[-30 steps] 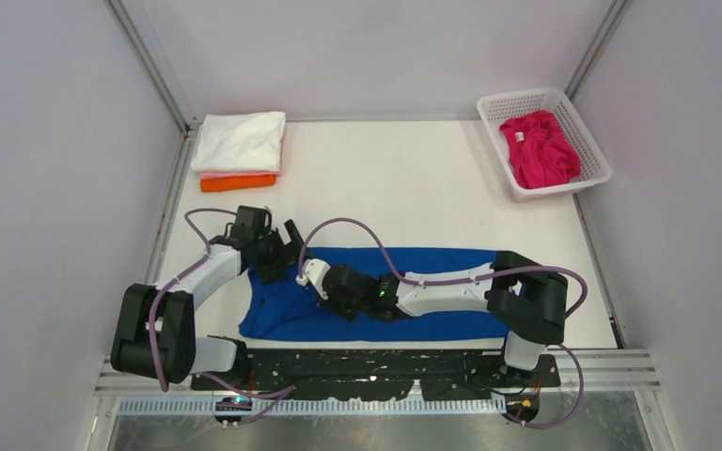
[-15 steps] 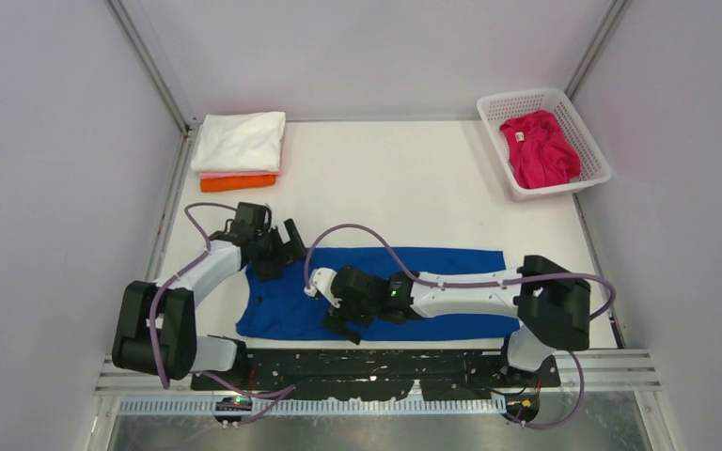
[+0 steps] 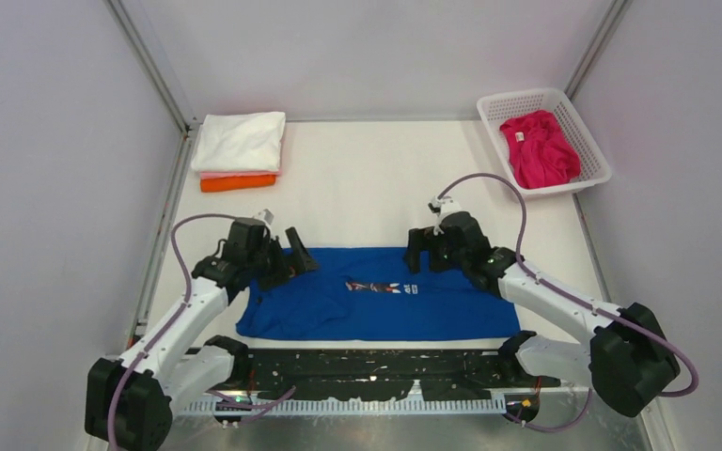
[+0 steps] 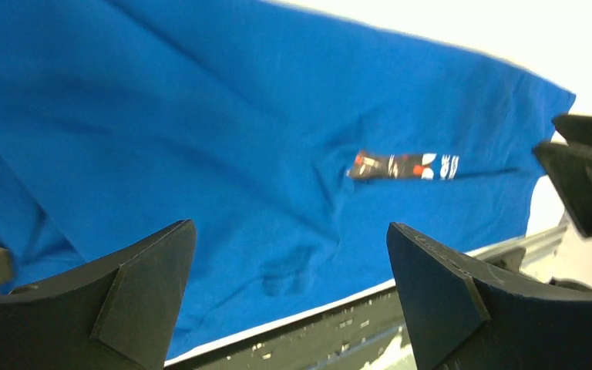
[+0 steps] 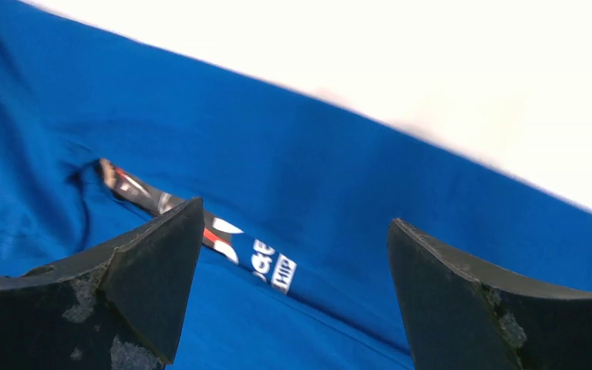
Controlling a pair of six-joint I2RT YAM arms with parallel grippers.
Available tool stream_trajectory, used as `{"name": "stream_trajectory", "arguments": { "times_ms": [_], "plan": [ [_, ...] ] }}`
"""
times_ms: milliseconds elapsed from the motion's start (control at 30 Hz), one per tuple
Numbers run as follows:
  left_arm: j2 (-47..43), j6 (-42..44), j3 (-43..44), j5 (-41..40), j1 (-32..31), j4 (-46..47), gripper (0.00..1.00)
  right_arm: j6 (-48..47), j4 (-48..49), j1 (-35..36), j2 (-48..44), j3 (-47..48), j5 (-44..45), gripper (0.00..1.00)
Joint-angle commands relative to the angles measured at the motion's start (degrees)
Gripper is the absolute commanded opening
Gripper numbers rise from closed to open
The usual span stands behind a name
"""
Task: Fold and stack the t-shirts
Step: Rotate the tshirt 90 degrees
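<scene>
A royal blue t-shirt (image 3: 376,293) lies flat as a long band near the table's front edge, its small chest print (image 3: 381,287) facing up. My left gripper (image 3: 299,256) hovers open over the shirt's back edge on the left. My right gripper (image 3: 415,254) hovers open over the same edge, right of the print. In the left wrist view the open gripper (image 4: 289,226) looks across the blue t-shirt (image 4: 223,116). The right wrist view has the open gripper (image 5: 296,213) above the print (image 5: 200,223). Neither holds cloth.
Folded white, pale pink and orange shirts form a stack (image 3: 241,146) at the back left. A white lattice basket (image 3: 515,98) at the back right holds a crumpled magenta shirt (image 3: 541,150). A black rail (image 3: 376,368) runs along the front edge.
My right arm has swung from lying across the shirt's left half to the right side, and its gripper has opened. The print has come into view. The left gripper has shifted slightly nearer.
</scene>
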Motion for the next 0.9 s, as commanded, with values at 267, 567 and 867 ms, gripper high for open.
{"name": "stream_trajectory", "arguments": {
  "times_ms": [267, 567, 867],
  "plan": [
    [21.39, -12.26, -3.86, -0.97, -3.66, 16.85, 0.99, 10.74, 2.71, -13.39, 10.94, -2.38, -11.44, 0.96],
    [58.35, -9.77, 42.44, -2.45, 0.86, 7.39, 0.99, 6.52, -0.9, -14.18, 13.06, -1.59, -13.64, 0.96],
    [102.52, -29.19, 102.38, 25.44, -0.04, 19.31, 0.99, -0.39, -1.66, 0.71, 15.61, 0.5, -31.77, 0.95]
  ]
}}
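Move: The folded blue t-shirt lies crosswise below both open grippers, which are about 8 cm above it. Its middle is roughly 19 cm right of the left hand and 6 cm back, and about 9 cm left of the right hand and 8 cm back. The folded stack is some 32 cm ahead and 15 cm left of the left hand; the basket is about 28 cm ahead and 30 cm right of the right hand. Bring the left gripper back and down onto the shirt's left part, fingers open, then sweep it forward some 40 cm and right, level with the folded stack, dragging the fabric along. Lower the open right gripper about 7 cm and slightly right, tipping it down, hold it pressed on the shirt as a pivot, then draw it back and left a few centimetres. ##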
